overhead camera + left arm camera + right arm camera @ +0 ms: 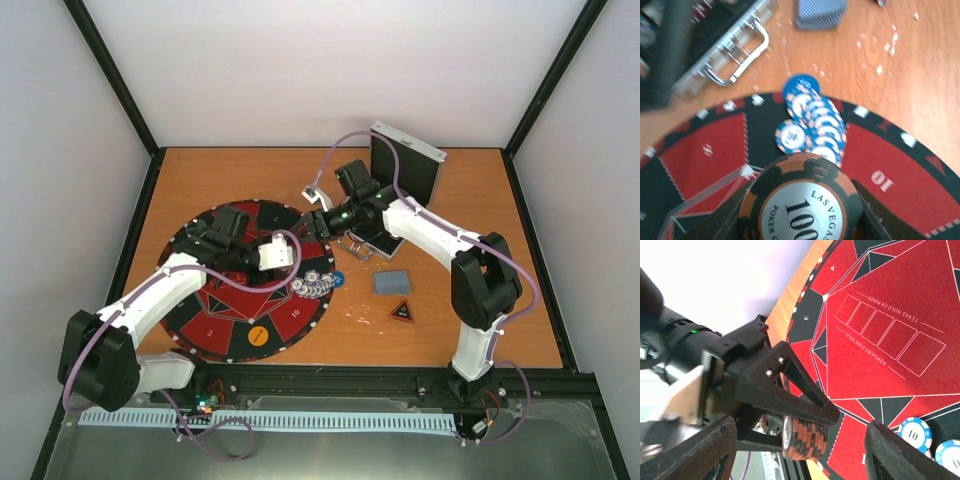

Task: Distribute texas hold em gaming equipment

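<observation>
My left gripper (800, 212) is shut on a stack of orange-and-black poker chips (801, 200), its top chip marked 100. In the right wrist view that stack (806, 441) sits under the left gripper's black finger (790, 390). My right gripper (801, 426) is open, its two fingers standing wide either side of the stack without touching it. From above, both grippers meet over the mat's upper right part, left (297, 252) and right (313, 228). Blue-and-white chips (317, 283) lie fanned at the mat's right edge beside a blue disc (337, 278). Cards (391, 283) and a triangle marker (402, 312) lie on the table.
The round red-and-black mat (215, 325) covers the left half of the table, with a yellow disc (257, 335) on its near edge. The silver case (405, 160) stands open at the back right, its lid upright. The table is walled on three sides.
</observation>
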Robot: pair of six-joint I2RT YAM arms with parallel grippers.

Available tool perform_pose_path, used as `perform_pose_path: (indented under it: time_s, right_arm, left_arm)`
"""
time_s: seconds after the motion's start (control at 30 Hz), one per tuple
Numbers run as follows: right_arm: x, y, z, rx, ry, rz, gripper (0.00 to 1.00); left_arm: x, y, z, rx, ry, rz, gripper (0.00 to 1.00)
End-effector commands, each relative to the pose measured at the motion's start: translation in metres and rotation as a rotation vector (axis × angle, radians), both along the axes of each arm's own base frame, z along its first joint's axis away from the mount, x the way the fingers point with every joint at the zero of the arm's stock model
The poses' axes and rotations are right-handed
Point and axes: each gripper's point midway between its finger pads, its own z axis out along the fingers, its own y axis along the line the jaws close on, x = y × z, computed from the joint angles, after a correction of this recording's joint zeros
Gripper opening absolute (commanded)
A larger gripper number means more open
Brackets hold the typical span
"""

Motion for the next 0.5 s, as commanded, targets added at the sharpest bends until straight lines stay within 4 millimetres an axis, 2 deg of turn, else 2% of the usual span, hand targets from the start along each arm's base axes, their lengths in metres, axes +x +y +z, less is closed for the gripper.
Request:
perform_pose_path:
  time_s: [0.0, 0.27, 0.47]
  right_arm:
    - [-0.001, -0.003, 0.000, -0.022, -0.031, 0.036, 0.70]
    - [0.002, -0.017, -0.011, -0.076, -0.045, 0.014, 0.70]
    - [0.000, -0.023, -0.021, -0.111, -0.043, -0.002, 0.70]
  left_arm:
    - [-0.018, 0.019, -0.017, 0.074, 0.012, -0.027, 0.01]
    - [-0.060, 0.092, -0.056, 0.283, 0.037, -0.169, 0.00]
    - [-0.094, 0.110, -0.081, 0.375, -0.010, -0.368, 0.01]
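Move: The left hand already holds the stack of orange-black 100 chips, about 15 cm above the mat. The big blind disc, which marks the place it seems bound for, lies some 14 cm back and 4 cm to the left. The blue chips lie level with this hand, about 12 cm to its right, and the small blind disc some 18 cm right and 1 cm ahead. From the empty right hand the big blind disc is roughly 19 cm back, 16 cm left and 20 cm below. Left hand carries the gripped chip stack left about 10 cm, sinking and drawing back towards the big blind disc. ##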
